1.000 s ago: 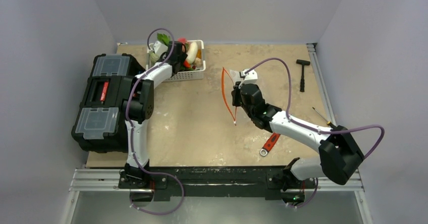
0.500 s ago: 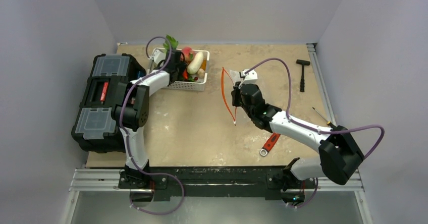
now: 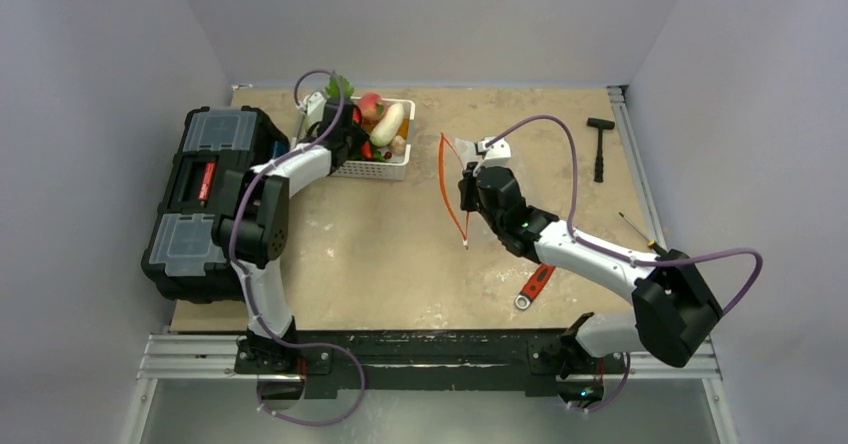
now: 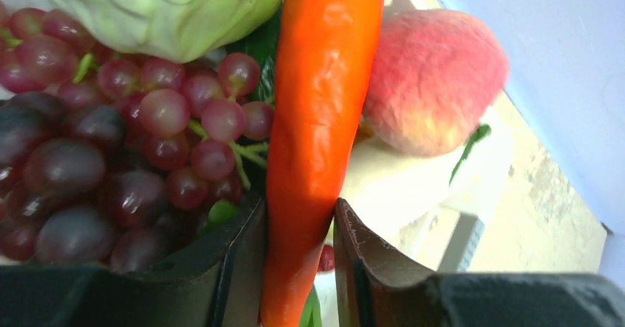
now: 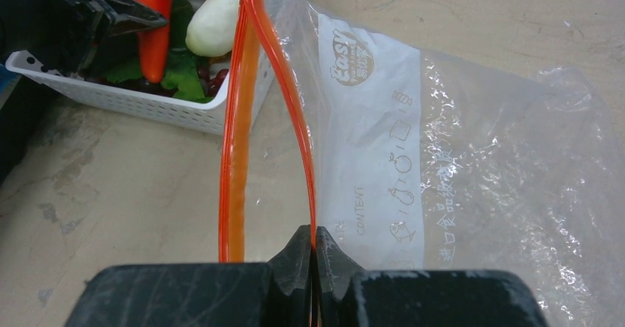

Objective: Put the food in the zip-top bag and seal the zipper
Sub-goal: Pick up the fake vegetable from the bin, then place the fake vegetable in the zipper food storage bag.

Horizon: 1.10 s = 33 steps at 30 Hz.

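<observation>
The food lies in a white basket (image 3: 385,169) at the back left: an orange carrot (image 4: 317,106), dark red grapes (image 4: 110,157), a pink peach (image 4: 435,80), a pale green leafy piece (image 4: 162,3) and a white radish (image 5: 217,21). My left gripper (image 4: 298,205) reaches into the basket, both fingers pressed against the carrot's lower part. My right gripper (image 5: 313,231) is shut on one lip of the orange-red zipper (image 5: 302,135). It holds the clear zip-top bag (image 5: 479,157) up at mid-table, mouth gaping toward the basket.
A black toolbox (image 3: 205,199) fills the left edge beside the left arm. A red-handled wrench (image 3: 535,286) lies near the front, a black hammer (image 3: 600,144) and a screwdriver (image 3: 640,229) on the right.
The left gripper's jaws have narrowed onto the carrot, and its wrist has shifted a little toward the front over the basket. The right arm and bag have not moved.
</observation>
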### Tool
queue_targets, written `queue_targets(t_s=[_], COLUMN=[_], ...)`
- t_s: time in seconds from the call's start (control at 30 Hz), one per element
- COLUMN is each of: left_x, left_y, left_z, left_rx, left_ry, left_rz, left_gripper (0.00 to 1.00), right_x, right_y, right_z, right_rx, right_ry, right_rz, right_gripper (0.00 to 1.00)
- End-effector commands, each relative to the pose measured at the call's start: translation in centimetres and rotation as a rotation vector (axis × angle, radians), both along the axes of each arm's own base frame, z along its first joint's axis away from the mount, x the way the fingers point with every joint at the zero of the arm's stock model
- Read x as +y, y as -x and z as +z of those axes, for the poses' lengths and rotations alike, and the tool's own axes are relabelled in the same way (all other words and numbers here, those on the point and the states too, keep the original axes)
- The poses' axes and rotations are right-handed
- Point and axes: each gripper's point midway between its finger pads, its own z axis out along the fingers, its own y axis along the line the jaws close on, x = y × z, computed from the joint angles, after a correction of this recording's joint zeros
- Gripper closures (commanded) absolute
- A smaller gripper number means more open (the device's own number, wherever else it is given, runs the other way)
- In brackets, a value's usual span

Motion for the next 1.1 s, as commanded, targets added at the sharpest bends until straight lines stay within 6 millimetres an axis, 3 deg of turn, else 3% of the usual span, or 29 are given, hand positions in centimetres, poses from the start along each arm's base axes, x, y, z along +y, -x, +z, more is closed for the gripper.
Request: queue_targets(t_s=[0.0,0.07,0.13,0.23,0.47,0.53,0.63,0.8,0.97,1.07], left_x=[-0.1,-0.5,-1.4,-3.6,-8.3,-9.7,-11.9,-12.9,-14.0,-15.3], left_y=[1.5,4.1,7.1,12.6,27.8,31.3,34.9,36.1,35.4,34.6], left_z=[9.6,11.1,13.9,15.6,14.6,14.3,15.1,14.1,12.2,12.2], left_rx=[-0.178,-0.137,-0.151,-0.146,-0.019,0.015,0.004,0.076,0.214,0.210], left_ry=[-0.072,-0.113,-0.102,-0.045,0.236,0.275,0.367,0.461,0.528,0.597], left_rz=[-0.143,-0.249,-0.360,-0.576,-0.970,-1.034,-1.103,-1.047,-1.008,-1.006], left_gripper=[1.00,1.00,1.00,1.00,1.00,1.00,1.00,1.00,1.00,1.00], right_x=[0.0,-0.2,-0.3,-0.3,0.3,0.4,0.4,0.7,1.3,1.5], right_y=[-0.1,-0.1,0.0,0.1,0.6,0.7,0.8,1.1,1.6,1.8], right_z=[2.3,2.4,2.5,2.8,3.0,3.1,3.0,3.2,3.7,4.0], right_rx=[-0.062,-0.066,-0.069,-0.078,-0.109,-0.118,-0.128,-0.149,-0.173,-0.185], right_ry=[-0.047,-0.046,-0.045,-0.049,-0.058,-0.055,-0.048,-0.057,-0.074,-0.083], right_rz=[0.002,-0.002,-0.007,-0.001,0.064,0.076,0.086,0.117,0.166,0.184], right_gripper=[1.00,1.00,1.00,1.00,1.00,1.00,1.00,1.00,1.00,1.00])
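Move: The left hand already grips the carrot in the bin. The open mouth of the zip-top bag lies about 18 cm back, 21 cm to its right and 6 cm higher. Around the carrot, the peach sits roughly 9 cm ahead and 2 cm right of the left hand, the white vegetable 4 cm ahead and 6 cm right, both some 3 cm lower. From the right hand, which pinches one lip, the mouth's middle is about 2 cm left and 1 cm ahead. Keeping its grip on the carrot, the left hand draws it out of the bin, climbing some 19 cm while pulling back fast, then sinks about 8 cm, having come back about 35 cm and 13 cm to the right by the end, to the near-left side of the bag mouth. On the way the wrist swings about 60 degrees clockwise and rolls its left side down, bringing the carrot's leaves round towards the mouth, while the right hand keeps the bag lip pinched, easing back a couple of centimetres and turning slightly counter-clockwise. ##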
